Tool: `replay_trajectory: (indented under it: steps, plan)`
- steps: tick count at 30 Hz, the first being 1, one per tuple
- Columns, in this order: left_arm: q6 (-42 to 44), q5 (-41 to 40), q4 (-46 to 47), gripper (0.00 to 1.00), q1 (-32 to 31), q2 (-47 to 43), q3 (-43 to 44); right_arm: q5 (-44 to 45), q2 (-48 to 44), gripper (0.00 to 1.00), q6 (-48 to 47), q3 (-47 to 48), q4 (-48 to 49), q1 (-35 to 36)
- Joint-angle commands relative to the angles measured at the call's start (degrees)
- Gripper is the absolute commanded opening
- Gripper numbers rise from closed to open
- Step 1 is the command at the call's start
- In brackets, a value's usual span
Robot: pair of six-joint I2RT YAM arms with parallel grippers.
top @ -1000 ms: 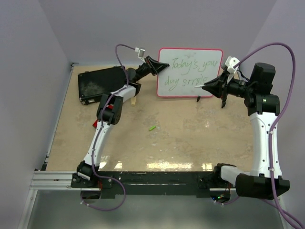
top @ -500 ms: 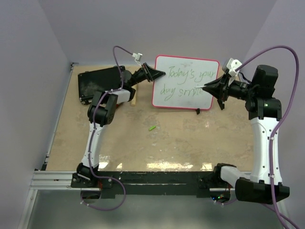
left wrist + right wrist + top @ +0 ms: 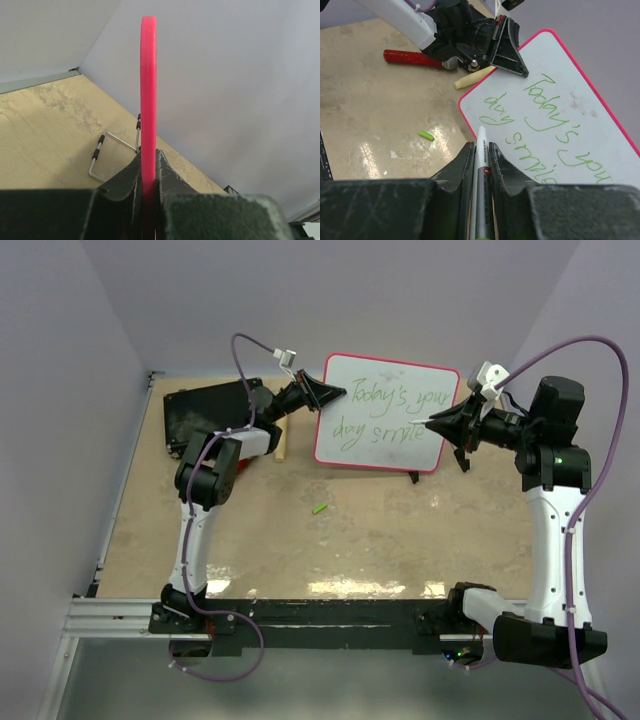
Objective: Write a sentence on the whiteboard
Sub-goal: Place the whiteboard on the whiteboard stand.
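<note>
The whiteboard (image 3: 345, 448), white with a red-pink rim, is held up off the table at the back, tilted. My left gripper (image 3: 332, 393) is shut on its upper left rim; in the left wrist view that rim (image 3: 148, 85) runs edge-on between the closed jaws of the left gripper (image 3: 148, 156). The green sentence (image 3: 396, 412) reads "Today's your day smile" in two lines (image 3: 555, 125). My right gripper (image 3: 436, 423) is shut on a grey marker (image 3: 481, 167), whose white tip hangs just off the board's face near the second line. The right gripper (image 3: 480, 146) points at the whiteboard (image 3: 585, 85).
A black case (image 3: 208, 412) lies at the back left. A small green cap (image 3: 319, 509) rests mid-table (image 3: 425, 135). A wooden stick (image 3: 472, 77) and a red-handled tool (image 3: 410, 57) lie below the left arm. A wire stand (image 3: 107, 150) sits behind the board.
The left gripper has carried the whiteboard leftward and tilted it, its elbow swinging left. The right gripper with the marker has shifted slightly up and stays at the board's right side.
</note>
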Motion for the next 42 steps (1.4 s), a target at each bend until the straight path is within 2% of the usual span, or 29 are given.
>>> replay_trajectory:
  steps: [1, 23, 35, 42]
  plan:
    - [-0.9, -6.6, 24.2, 0.00, -0.9, -5.2, 2.6, -1.8, -0.6, 0.00, 0.7, -0.1, 1.3, -0.2]
    - [3.2, -17.0, 20.0, 0.00, -4.7, -8.2, 6.4, -3.2, -0.8, 0.00, -0.1, 1.5, -0.1, -0.2]
    - [5.9, -22.1, 16.4, 0.00, -9.9, -3.9, 13.0, -4.0, -0.8, 0.00, -1.3, 2.9, -1.8, -0.2]
    - [10.9, -26.0, 16.6, 0.00, -13.0, -0.1, 14.1, -4.6, -0.9, 0.00, -1.6, 3.0, -2.2, -0.2]
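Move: The left hand holds the whiteboard by its left edge. The stand it is meant for lies about 27 cm to this hand's right, some 4 cm farther out and 18 cm lower. On the table, the green cap is about 15 cm back, 4 cm left and 23 cm down; the tan cylinder is some 9 cm ahead, 14 cm left and 21 cm down. From the right hand, the stand is about 25 cm ahead, 11 cm right and 33 cm below. Up and to the right, the left hand carries the whiteboard, still pinched by its left edge: it eases right a little, nearly pauses sideways, then lifts faster while swinging right again, about 9 cm up and 8 cm right in all. This narrows the sideways gap to the stand while gaining height above it. The wrist turns some 15 degrees, fingers tipping further upward and swinging slightly counter-clockwise. ##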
